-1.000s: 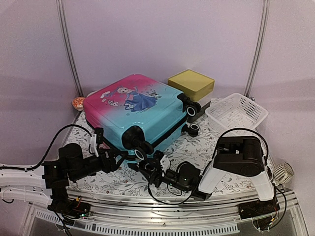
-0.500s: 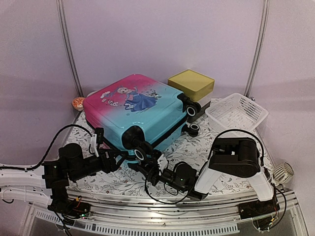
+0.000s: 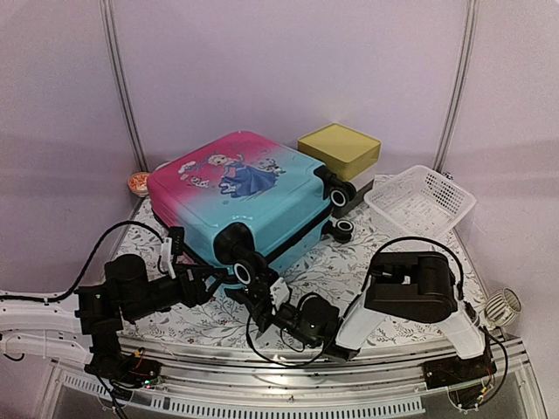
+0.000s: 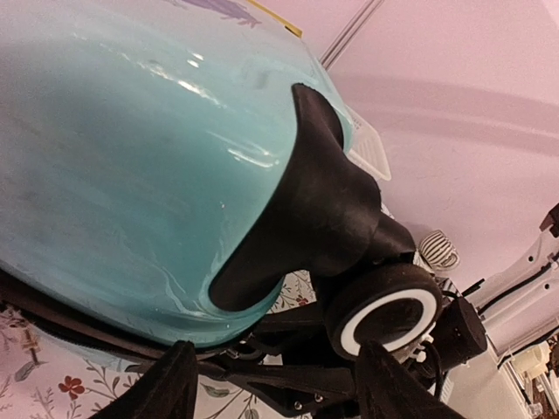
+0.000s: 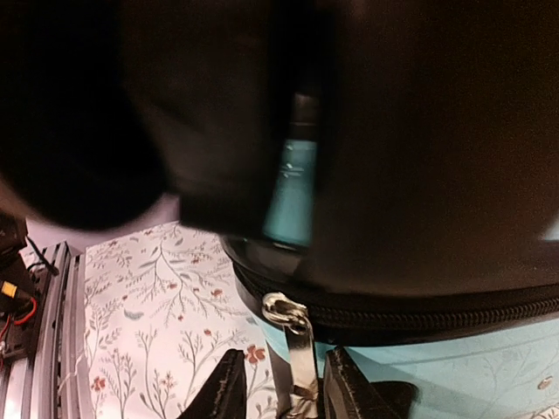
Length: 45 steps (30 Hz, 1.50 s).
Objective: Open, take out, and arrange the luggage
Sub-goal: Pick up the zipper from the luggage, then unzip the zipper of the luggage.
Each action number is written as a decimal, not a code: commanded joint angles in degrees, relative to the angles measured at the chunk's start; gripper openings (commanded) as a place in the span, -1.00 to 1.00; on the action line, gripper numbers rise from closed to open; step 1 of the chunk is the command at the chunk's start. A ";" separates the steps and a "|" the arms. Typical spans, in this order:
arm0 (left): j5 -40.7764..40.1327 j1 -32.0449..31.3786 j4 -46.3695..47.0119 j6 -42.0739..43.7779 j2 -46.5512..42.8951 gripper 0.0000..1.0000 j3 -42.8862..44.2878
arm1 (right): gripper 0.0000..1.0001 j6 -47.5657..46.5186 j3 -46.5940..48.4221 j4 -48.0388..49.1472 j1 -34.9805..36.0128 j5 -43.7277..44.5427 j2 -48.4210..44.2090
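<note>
The luggage (image 3: 253,205) lies flat and zipped up on the floral cloth, pink at the back and turquoise at the front, print side up. My left gripper (image 3: 214,278) is open at its near left corner, its fingertips (image 4: 175,384) spread below the turquoise shell (image 4: 131,131) and a black-and-white wheel (image 4: 389,310). My right gripper (image 3: 259,295) reaches under that same corner. In the right wrist view its jaws (image 5: 279,388) flank the silver zipper pull (image 5: 301,349) hanging from the black zipper band (image 5: 437,319). A gap shows on the left side of the pull.
A yellow-topped box (image 3: 339,148) stands behind the luggage's right end. A white mesh basket (image 3: 421,201) sits at the right. A small orange round thing (image 3: 138,183) lies at the back left. The floral cloth (image 3: 349,262) covers the table.
The right arm has slid left, in under the luggage's near corner, and its jaws have narrowed around the zipper pull. The left arm and the luggage have not moved.
</note>
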 commanded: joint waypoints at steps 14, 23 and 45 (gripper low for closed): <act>-0.76 1.15 -0.99 0.42 -0.40 0.28 0.51 | -0.95 -5.08 3.39 2.60 0.75 11.11 2.99; -0.92 1.36 -1.86 0.37 -0.23 0.28 1.06 | -0.98 -8.84 -1.18 7.91 0.43 13.25 2.03; -2.72 3.15 -5.92 -2.52 0.13 0.26 2.16 | -0.97 -4.35 -10.92 1.56 -9.59 4.63 -8.62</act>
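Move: The zipper's metal pull hangs at the luggage's near corner, already between the right fingertips, about 1 cm ahead, 1 cm left and 1 cm above the right hand. The upper wheel juts out some 8 cm above that hand, about 2 cm ahead and 1 cm left; the lower wheel stands some 6 cm below it, about 2 cm ahead and 3 cm right. From the left hand the pull lies about 8 cm to the right, 5 cm ahead and 6 cm lower. The right hand nudges about 1 cm left towards the zipper pull as its half-open fingers shut on the tab, then draws right and forward along the seam, away from the near corner, ending some 9 cm from where it began, slightly higher and turned about 12 degrees clockwise. The left hand, still open and empty beside the luggage, eases about 2 cm forward and left and sinks by 1 cm. ##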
